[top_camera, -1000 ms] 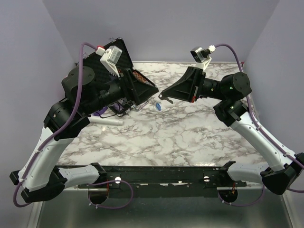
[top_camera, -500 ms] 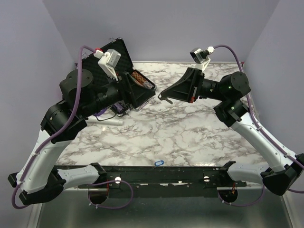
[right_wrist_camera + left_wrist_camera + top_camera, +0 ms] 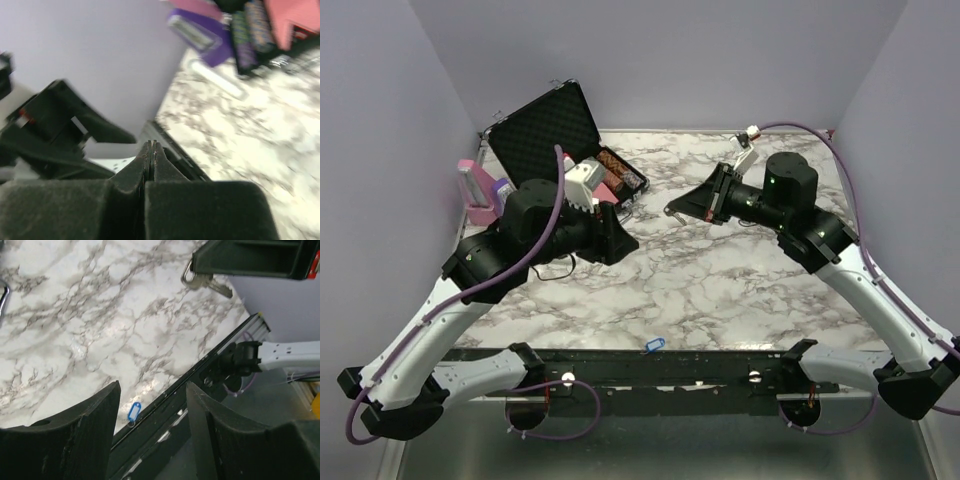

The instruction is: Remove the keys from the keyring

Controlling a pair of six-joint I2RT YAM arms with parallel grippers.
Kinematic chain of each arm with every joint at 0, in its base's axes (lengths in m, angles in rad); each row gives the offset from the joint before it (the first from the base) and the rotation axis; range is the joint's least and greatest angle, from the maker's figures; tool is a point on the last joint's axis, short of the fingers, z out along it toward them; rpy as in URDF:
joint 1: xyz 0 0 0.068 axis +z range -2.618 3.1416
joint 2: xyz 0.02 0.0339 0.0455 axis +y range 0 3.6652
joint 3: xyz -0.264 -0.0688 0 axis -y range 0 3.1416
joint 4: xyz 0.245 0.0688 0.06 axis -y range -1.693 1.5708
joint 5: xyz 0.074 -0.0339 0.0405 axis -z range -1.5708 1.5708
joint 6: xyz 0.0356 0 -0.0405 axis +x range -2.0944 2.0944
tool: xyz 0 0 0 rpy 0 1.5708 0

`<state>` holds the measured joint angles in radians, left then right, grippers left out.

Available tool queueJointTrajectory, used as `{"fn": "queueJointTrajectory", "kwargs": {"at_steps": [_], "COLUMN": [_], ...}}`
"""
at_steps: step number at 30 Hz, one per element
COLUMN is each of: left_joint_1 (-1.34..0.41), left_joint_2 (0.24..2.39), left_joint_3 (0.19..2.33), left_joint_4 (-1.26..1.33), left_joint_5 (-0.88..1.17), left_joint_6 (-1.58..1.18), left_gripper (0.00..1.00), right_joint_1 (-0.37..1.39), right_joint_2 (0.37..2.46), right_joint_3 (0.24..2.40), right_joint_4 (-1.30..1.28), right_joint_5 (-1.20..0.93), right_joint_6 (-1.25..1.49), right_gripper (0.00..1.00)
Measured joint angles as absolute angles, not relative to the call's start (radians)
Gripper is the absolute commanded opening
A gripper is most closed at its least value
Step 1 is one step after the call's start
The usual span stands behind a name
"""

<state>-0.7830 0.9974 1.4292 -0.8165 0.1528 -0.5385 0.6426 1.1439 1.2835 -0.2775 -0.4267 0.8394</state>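
The keyring, a small ring with a blue tag (image 3: 653, 345) (image 3: 133, 411), lies at the table's near edge against the black rail, with no key on it. My right gripper (image 3: 674, 209) (image 3: 151, 145) hangs above the table's middle. It is shut on a silvery key (image 3: 206, 283), whose bow and blade stick out below its fingers in the left wrist view. The key is hidden in the right wrist view. My left gripper (image 3: 616, 240) (image 3: 152, 390) is open and empty, held above the table and looking down at the blue tag.
An open black case (image 3: 542, 125) with poker chips (image 3: 620, 170) stands at the back left. A pink item (image 3: 470, 185) and a purple item (image 3: 503, 188) (image 3: 200, 34) lie beside it, with a thick white tube (image 3: 220, 80). The black rail (image 3: 700, 365) runs along the near edge.
The blue-tagged keyring dropped from between the two grippers to the table's near edge. My left arm moved lower, away from the right gripper. The right gripper shifted slightly, still shut.
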Motion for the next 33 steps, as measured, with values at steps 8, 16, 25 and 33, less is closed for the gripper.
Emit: {"fn": "queueJointTrajectory", "kwargs": {"at_steps": [8,16,25,33], "left_joint_1": [-0.815,-0.961,-1.108,-1.208], "left_joint_2": [0.982,1.037,1.262,1.464], "left_joint_3": [1.235,1.065,1.015,1.018], "left_joint_4": [-0.853,-0.82,-0.742,-0.716], "left_joint_5": [0.178,0.169,0.118,0.09], "left_joint_6": [-0.486,-0.487,-0.514,-0.513], "left_gripper": [0.64,0.63,0.63,0.63], "right_joint_1": [0.642,0.642,0.642,0.642], "right_joint_2": [1.177,1.203,1.203,1.203], "right_joint_3": [1.283,1.256,1.238,1.235], "right_joint_4": [-0.683,-0.833,-0.872,-0.882], "right_joint_5": [-0.058,0.059,0.07,0.07], "right_joint_6": [0.845,0.865,0.863,0.863], "right_gripper": [0.01,0.01,0.01,0.01]}}
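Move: The blue key tag with its small ring lies on the table far below the left hand, about 35 cm down, roughly 7 cm back and 7 cm to its right. The table's front edge runs a couple of centimetres behind the tag. The key, still in the right fingers, is about 6 cm ahead of the left hand, 9 cm right and near its height. From the right hand the tag lies some 13 cm back, 3 cm left and 37 cm down. Down in a long sweep of nearly 30 cm, drawing back about 10 cm and later also swinging right, the left hand drops towards the blue tag, its fingers staying open and tipping down about 45 degrees to point steeply at the table. The right hand, fingers kept shut on the key, sinks some 17 cm and moves about 9 cm right, clear of the left, tilting downward as well, then settles. ##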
